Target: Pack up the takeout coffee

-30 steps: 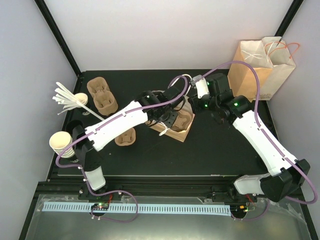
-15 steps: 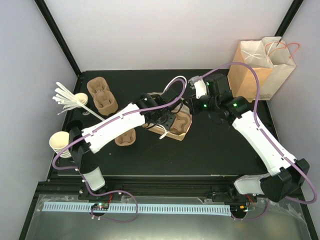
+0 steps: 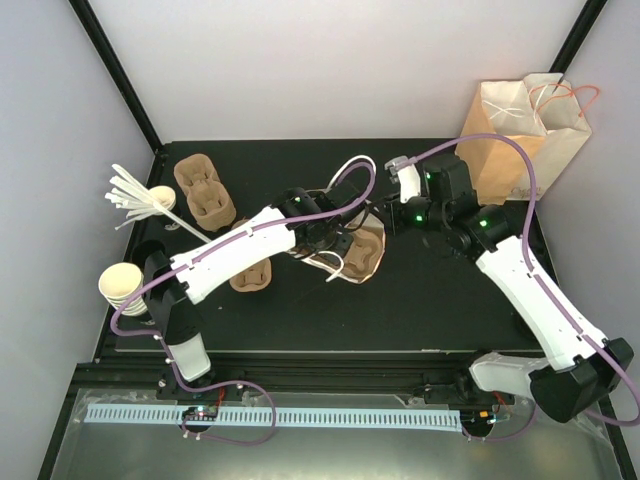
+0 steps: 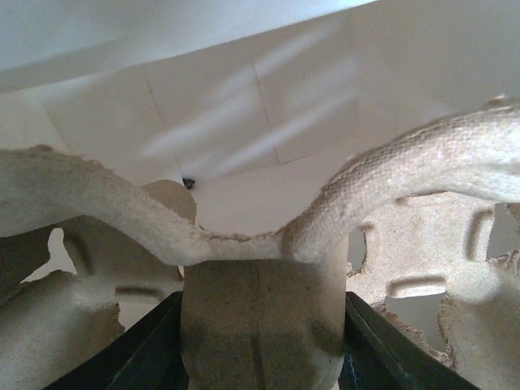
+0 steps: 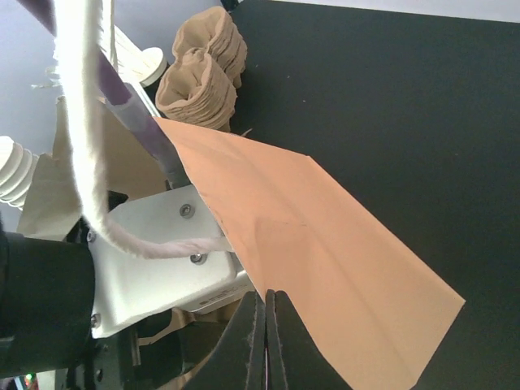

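The takeout coffee does not show in any view. A brown paper bag (image 3: 368, 262) stands open in the middle of the table. My right gripper (image 3: 386, 216) is shut on the edge of this bag (image 5: 325, 236), its jaws (image 5: 266, 296) pressed flat on the paper. The bag's white cord handle (image 5: 81, 122) loops past the left arm. My left gripper (image 3: 335, 245) is at the bag's mouth. In the left wrist view its black fingers (image 4: 154, 345) clamp the middle post of a pulp cup carrier (image 4: 406, 187), with the pale inside of the bag beyond.
A second paper bag (image 3: 520, 135) stands upright at the back right. Stacked pulp carriers (image 3: 205, 195) and one single carrier (image 3: 250, 275) lie to the left. Stirrers in a cup (image 3: 135, 195) and a stack of cream cups (image 3: 120, 285) sit at the left edge.
My right arm has moved a little with the bag's edge, and the bag has shifted. The left gripper has stayed at the bag's mouth with the carrier.
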Controlling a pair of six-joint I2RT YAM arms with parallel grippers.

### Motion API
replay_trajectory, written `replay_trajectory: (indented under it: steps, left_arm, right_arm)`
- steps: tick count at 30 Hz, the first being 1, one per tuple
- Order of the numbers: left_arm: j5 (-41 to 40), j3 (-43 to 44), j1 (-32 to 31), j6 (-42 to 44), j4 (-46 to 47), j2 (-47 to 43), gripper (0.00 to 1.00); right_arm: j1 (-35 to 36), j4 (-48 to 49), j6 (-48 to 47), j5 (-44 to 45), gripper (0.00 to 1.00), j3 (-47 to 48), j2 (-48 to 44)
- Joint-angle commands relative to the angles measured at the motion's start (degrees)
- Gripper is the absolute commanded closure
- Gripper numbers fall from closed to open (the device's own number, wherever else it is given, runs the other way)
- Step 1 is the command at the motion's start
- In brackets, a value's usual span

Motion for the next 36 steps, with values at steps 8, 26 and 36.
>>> replay_trajectory:
  steps: [8, 26, 36]
  left_arm:
    - [2.8, 2.5, 0.1, 0.0, -4.3, 2.9, 0.52]
    - [5.6, 2.0, 0.3, 0.6, -4.0, 3.6, 0.52]
    - [4.3, 1.7, 0.4, -0.5, -2.8, 2.9, 0.52]
  right_arm:
    - [1.9, -0.7, 14.3, -3.6, 0.99, -3.0, -6.8]
    - [3.3, -10.7, 7.5, 10.8, 0.6, -6.0, -16.1]
    - [12.6, -4.8, 18.8, -1.1, 0.5, -7.5, -17.7]
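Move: The right fingers are shut on the bag's far right rim; its middle lies about 8 cm left, 4 back and 10 below. The left hand, inside, pinches the cup carrier by its middle, with the bag's middle about 3 cm below. The loose carrier on the table lies some 21 cm left of the left hand, 7 back and 13 below; the standing bags are about 30 cm right of the right hand, 15 ahead and 14 below. Right hand draws back about 10 cm, opening off the rim, while left lowers the pinched carrier deeper. ##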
